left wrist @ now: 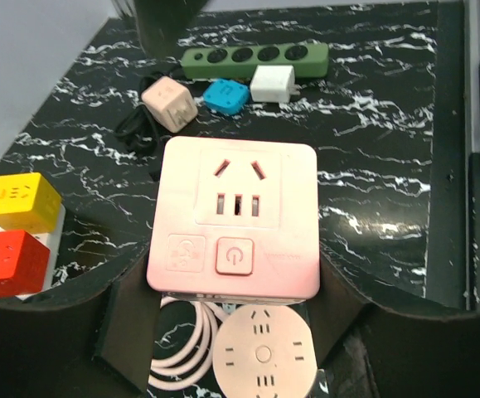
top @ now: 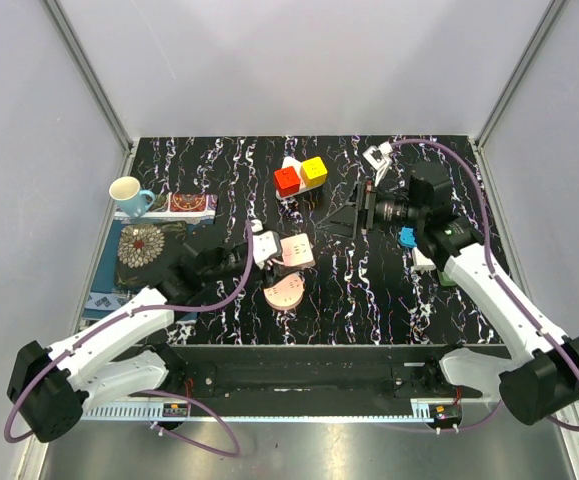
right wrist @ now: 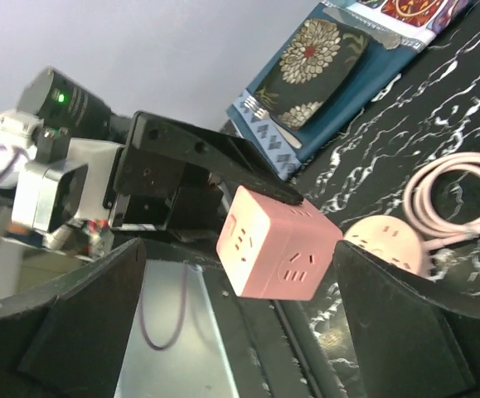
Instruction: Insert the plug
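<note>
My left gripper is shut on a pink cube socket and holds it above the table, socket face up. Under it lies a round pink socket with a coiled pink cable. In the top view the cube hangs mid-table. My right gripper is open, its fingers spread wide and pointing at the cube without touching it. A white plug rests against a green power strip further right.
A blue adaptor and a small pale cube with a black cable lie by the strip. Red and yellow cubes sit at the back centre. A mug and patterned cloths occupy the left.
</note>
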`<state>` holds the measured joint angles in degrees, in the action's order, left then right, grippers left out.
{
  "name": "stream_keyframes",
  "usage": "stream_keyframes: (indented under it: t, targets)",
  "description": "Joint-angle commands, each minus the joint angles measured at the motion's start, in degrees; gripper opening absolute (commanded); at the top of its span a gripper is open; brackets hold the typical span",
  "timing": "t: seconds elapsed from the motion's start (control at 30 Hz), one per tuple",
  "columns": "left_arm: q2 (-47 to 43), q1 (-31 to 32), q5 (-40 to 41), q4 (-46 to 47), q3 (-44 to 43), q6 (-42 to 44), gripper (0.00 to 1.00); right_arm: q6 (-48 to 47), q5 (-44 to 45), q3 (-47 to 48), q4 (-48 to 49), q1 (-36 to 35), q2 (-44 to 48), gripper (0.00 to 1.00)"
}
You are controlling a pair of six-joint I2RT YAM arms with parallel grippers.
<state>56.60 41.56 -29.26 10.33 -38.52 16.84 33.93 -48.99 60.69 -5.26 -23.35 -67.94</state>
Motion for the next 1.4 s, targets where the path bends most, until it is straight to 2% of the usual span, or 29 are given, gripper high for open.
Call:
stream_keyframes:
  t: [0.0,0.13,0.3,0.73,1.03,1.13,1.27,1.3,1.37]
  targets:
    - [-2.3,0.0,-3.9,-5.7,-4.3,4.1,0.00,-21.1,0.6,4.6,-11.5,-1.0,3.2,1.00]
    - [-2.5,0.0,-6.8,-12.2,-6.8,5.2,0.00,-38.1,3.9,6.5,-19.5,-3.4,5.1,1.00]
    - [-2.1,0.0,-8.6,-16.1,-10.1,5.4,0.00,-51.6,10.3,10.7,-27.7,-10.0,4.1,1.00]
    - [-0.7,0.1,-12.1,-18.9,-13.2,2.3,0.00,-62.1,21.5,17.4,-34.5,-23.7,-2.0,0.97]
    - [-0.9,0.1,-12.6,-19.7,-13.0,2.7,0.00,-65.0,24.0,19.9,-36.3,-27.3,-6.3,0.92]
    - [-0.9,0.1,-12.7,-19.9,-12.9,2.8,0.00,-65.3,23.7,20.7,-37.2,-27.6,-7.1,0.85]
    - [-0.6,0.1,-13.1,-21.0,-13.0,3.9,0.00,-65.8,24.0,21.1,-38.4,-28.1,-8.3,0.70]
    - [-0.5,0.1,-12.9,-21.5,-13.1,4.1,0.00,-65.8,24.2,21.1,-38.9,-28.1,-8.4,0.62]
    - [-0.5,0.1,-12.8,-22.6,-13.1,5.1,0.00,-66.1,24.3,21.1,-39.2,-28.1,-9.0,0.53]
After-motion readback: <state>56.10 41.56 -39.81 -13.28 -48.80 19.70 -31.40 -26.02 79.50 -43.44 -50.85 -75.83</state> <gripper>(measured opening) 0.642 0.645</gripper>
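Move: The pink cube socket is already in the left fingers, its middle about 1 cm to the right of that hand point. From the open, empty right gripper it lies some 5 cm to the left, 3 cm back and 6 cm below. The round socket disc is on the table about 17 cm below the left hand, 2 cm back and 1 cm to its left; the red adapter stands roughly 22 cm ahead, 2 cm left and 16 cm below the left hand. Bring the open right gripper back about 6 cm, and down and left some 5 cm each, onto the pink cube, rolling its wrist roughly 60 degrees and tipping its fingers down; then close them to pinch the cube. Meanwhile draw the left gripper back nearly 5 cm, turning about 10 degrees clockwise and keeping its hold. ##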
